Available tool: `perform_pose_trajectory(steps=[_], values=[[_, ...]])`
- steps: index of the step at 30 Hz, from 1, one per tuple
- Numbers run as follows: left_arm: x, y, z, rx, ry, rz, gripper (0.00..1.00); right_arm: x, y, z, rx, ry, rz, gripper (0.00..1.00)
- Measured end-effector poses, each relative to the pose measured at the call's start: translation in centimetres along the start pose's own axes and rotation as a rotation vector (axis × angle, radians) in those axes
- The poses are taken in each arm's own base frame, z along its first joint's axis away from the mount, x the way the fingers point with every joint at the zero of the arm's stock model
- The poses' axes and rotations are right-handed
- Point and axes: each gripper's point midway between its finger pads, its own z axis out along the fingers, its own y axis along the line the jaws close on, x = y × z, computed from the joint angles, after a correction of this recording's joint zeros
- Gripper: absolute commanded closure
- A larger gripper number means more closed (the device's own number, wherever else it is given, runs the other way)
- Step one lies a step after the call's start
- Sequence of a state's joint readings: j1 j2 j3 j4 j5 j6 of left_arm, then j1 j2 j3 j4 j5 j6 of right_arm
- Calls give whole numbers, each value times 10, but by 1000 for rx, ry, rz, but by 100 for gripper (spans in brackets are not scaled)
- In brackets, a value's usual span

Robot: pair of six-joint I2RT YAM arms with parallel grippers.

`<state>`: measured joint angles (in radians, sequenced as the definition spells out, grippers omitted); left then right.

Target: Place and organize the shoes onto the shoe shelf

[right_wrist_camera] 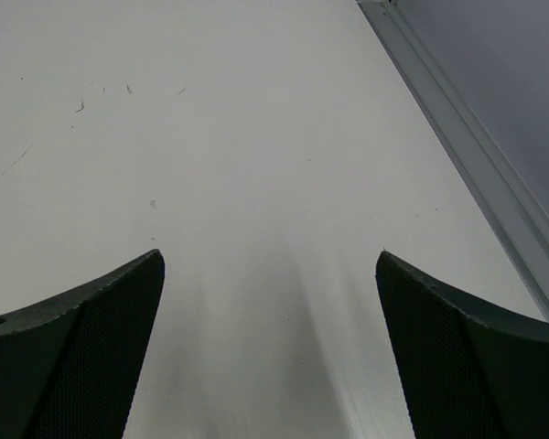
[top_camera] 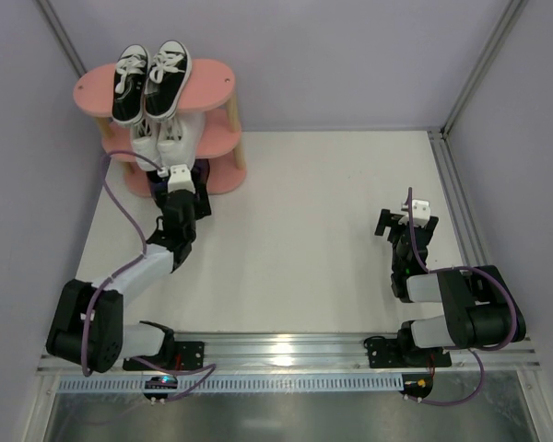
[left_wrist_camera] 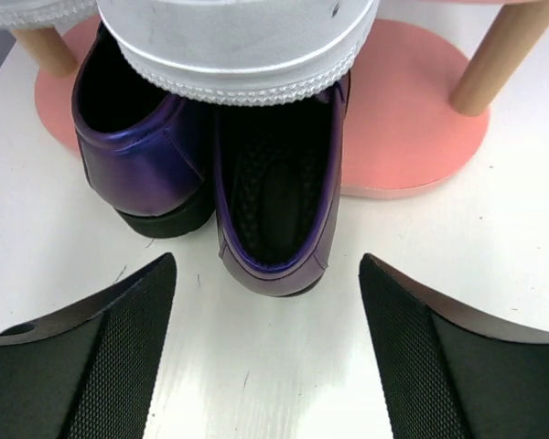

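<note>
The pink shoe shelf [top_camera: 217, 78] stands at the table's far left. Black canvas sneakers [top_camera: 152, 78] sit as a pair on its top board. White sneakers [top_camera: 170, 138] lie on the middle board. On the bottom board [left_wrist_camera: 412, 119] two glossy purple shoes [left_wrist_camera: 274, 183] rest side by side, heels toward me; the right one's heel overhangs onto the table. A white sneaker's heel [left_wrist_camera: 238, 46] juts out above them. My left gripper [left_wrist_camera: 267, 267] is open just short of that purple heel, holding nothing. My right gripper [right_wrist_camera: 270, 261] is open over bare table at the right.
Light wooden posts [left_wrist_camera: 499, 46] carry the shelf's boards. A metal frame rail [right_wrist_camera: 476, 155] runs along the table's right edge, close to the right gripper. The left arm [top_camera: 157, 249] reaches diagonally toward the shelf's foot.
</note>
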<state>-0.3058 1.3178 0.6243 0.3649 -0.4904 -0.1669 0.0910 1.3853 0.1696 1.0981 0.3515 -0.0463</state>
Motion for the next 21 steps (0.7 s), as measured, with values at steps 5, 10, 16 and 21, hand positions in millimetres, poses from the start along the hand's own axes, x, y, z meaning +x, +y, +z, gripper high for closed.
perform_pose_trajectory(steps=[5, 10, 16, 21], values=[[6, -6, -10, 43, 51, -51, 25, 0, 0, 0, 0, 0, 0, 3], [34, -8, -8, 37, 189, -12, 32, 0, 0, 0, 0, 0, 0, 3], [39, -22, -10, 91, 257, -34, 46, 0, 0, 0, 0, 0, 0, 3], [54, -25, -8, 95, 306, -28, 55, 0, 0, 0, 0, 0, 0, 3]])
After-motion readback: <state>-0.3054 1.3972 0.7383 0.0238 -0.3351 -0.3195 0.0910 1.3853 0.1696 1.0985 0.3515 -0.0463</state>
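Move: The right purple shoe, on the bottom shelf with its heel towards the robot, has its middle about 16 cm ahead of the left hand, some 1 cm to its left and 9 cm below. The left purple shoe stands roughly 10 cm to the left and 18 cm ahead, at the same height. The right white shoe overhangs about 18 cm ahead, 3 cm left and 8 cm up. From the right hand, the right purple shoe lies around 20 cm ahead, 57 cm left and 4 cm lower. Short of the right purple shoe's heel, on the robot's side of it, the left hand sinks about 5 cm, easing some 2 to 3 cm to the right and about 2 cm back. Its fingers tip down by roughly 15 degrees and close from wide to about half open, with nothing between them and clear of the heel. ##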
